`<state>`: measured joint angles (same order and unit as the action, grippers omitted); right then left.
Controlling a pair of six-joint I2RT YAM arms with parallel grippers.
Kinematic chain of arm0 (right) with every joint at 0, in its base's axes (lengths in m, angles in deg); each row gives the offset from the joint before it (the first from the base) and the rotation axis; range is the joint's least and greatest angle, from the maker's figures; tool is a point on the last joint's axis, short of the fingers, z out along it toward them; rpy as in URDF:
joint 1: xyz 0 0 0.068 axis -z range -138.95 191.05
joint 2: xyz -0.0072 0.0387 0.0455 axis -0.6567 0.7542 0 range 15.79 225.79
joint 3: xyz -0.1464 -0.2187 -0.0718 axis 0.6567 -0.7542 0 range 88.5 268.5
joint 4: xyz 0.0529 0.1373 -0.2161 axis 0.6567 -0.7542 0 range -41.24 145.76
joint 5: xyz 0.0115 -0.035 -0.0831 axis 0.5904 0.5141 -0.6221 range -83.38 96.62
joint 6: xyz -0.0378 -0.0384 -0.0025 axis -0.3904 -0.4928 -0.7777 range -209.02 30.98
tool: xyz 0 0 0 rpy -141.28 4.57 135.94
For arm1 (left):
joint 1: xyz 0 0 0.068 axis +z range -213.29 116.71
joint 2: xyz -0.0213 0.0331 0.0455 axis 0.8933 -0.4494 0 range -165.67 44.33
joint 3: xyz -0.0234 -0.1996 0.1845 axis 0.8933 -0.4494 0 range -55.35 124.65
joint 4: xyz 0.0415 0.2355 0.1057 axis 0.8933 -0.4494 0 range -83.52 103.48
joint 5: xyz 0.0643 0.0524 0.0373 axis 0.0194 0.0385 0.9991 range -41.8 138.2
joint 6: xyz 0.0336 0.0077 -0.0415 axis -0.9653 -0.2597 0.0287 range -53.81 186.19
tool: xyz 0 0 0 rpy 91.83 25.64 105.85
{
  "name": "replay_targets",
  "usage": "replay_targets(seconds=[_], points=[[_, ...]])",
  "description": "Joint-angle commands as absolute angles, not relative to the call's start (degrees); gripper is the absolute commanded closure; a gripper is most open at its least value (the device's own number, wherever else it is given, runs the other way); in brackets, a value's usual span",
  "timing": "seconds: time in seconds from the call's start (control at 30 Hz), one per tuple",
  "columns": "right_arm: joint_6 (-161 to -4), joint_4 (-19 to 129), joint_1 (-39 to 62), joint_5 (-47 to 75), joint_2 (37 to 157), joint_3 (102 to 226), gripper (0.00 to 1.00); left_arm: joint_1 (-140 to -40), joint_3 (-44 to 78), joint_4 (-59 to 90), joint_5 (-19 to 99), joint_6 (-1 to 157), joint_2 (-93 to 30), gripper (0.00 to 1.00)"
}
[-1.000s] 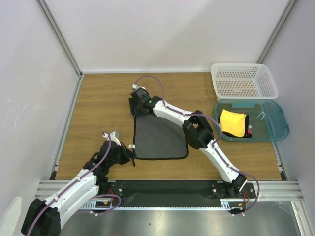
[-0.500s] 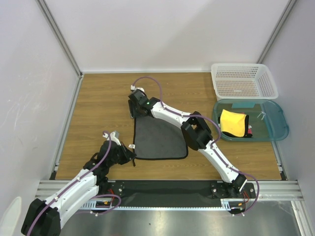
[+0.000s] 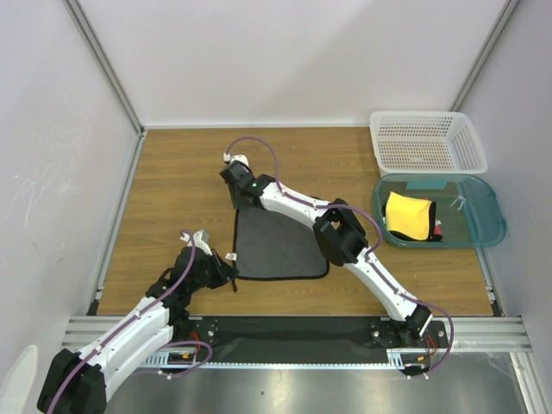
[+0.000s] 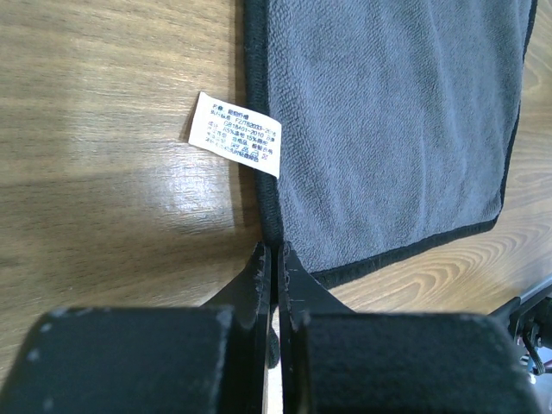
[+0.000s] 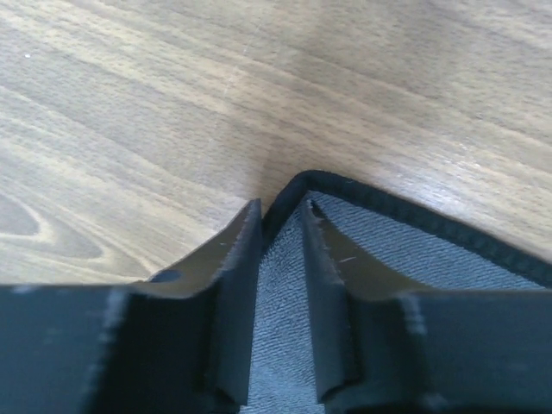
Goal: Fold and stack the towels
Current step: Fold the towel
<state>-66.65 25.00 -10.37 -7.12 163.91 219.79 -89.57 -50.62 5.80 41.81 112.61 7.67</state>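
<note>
A dark grey towel [image 3: 280,243] with black edging lies flat on the wooden table. My left gripper [image 3: 233,279] is shut on its near-left corner, the black hem pinched between the fingers [image 4: 276,252]; the grey pile [image 4: 388,121] and a white care label [image 4: 235,134] stretch ahead. My right gripper [image 3: 239,203] is down at the towel's far-left corner. Its jaws [image 5: 280,209] straddle that corner with a narrow gap, and the cloth [image 5: 414,250] lies flat between and beside them. A yellow towel [image 3: 410,216] is bunched inside the teal tub.
The teal translucent tub [image 3: 483,207] stands at the right edge, with a white lattice basket [image 3: 427,142] behind it. Metal frame posts and white walls close in the table on three sides. Bare wood lies left of and beyond the grey towel.
My right gripper has turned a little and its jaws have narrowed around the towel's far-left corner. The left gripper and the towel have stayed put.
</note>
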Motion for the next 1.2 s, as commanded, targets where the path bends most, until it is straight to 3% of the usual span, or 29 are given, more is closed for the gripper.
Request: replay_targets(seconds=[0.0, 0.27, 0.6, 1.17], points=[[-67.4, 23.5, -10.5, -8.1, 165.9, 221.6, 0.73, -89.6, -51.0, 4.5, 42.1, 110.7, 7.2, 0.99], [-66.8, 26.7, -10.1, -3.6, 162.0, 218.9, 0.99, -89.6, -47.9, -0.7, 46.4, 108.7, 8.1, 0.99], [-64.2, 34.4, -8.0, 7.7, 156.4, 214.2, 0.96, -91.1, -40.2, -7.1, 49.9, 109.2, 15.5, 1.00], [-59.9, 44.8, -4.5, 14.9, 152.2, 208.1, 0.98, -102.8, -27.0, -16.5, 60.2, 104.2, 3.2, 1.00]])
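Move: Between the right hand's still-parted fingers is the grey towel's far-left corner, about 1 cm ahead and 1 cm below. From that hand the white label is some 19 cm back. The left hand already grips the left hem by the near-left corner; the near-right corner lies about 25 cm to its right, level ahead, the far-left corner roughly 25 cm straight ahead, and the label about 6 cm ahead. Shutting on the hem at the far-left corner, the right hand pinches it, then lifts about 4 cm while shifting 2 cm to the left, rolling its left side up some 20 degrees. The left hand keeps its pinch by the near-left corner and rises about 6 cm off the table almost in step, also rolling left side up. ##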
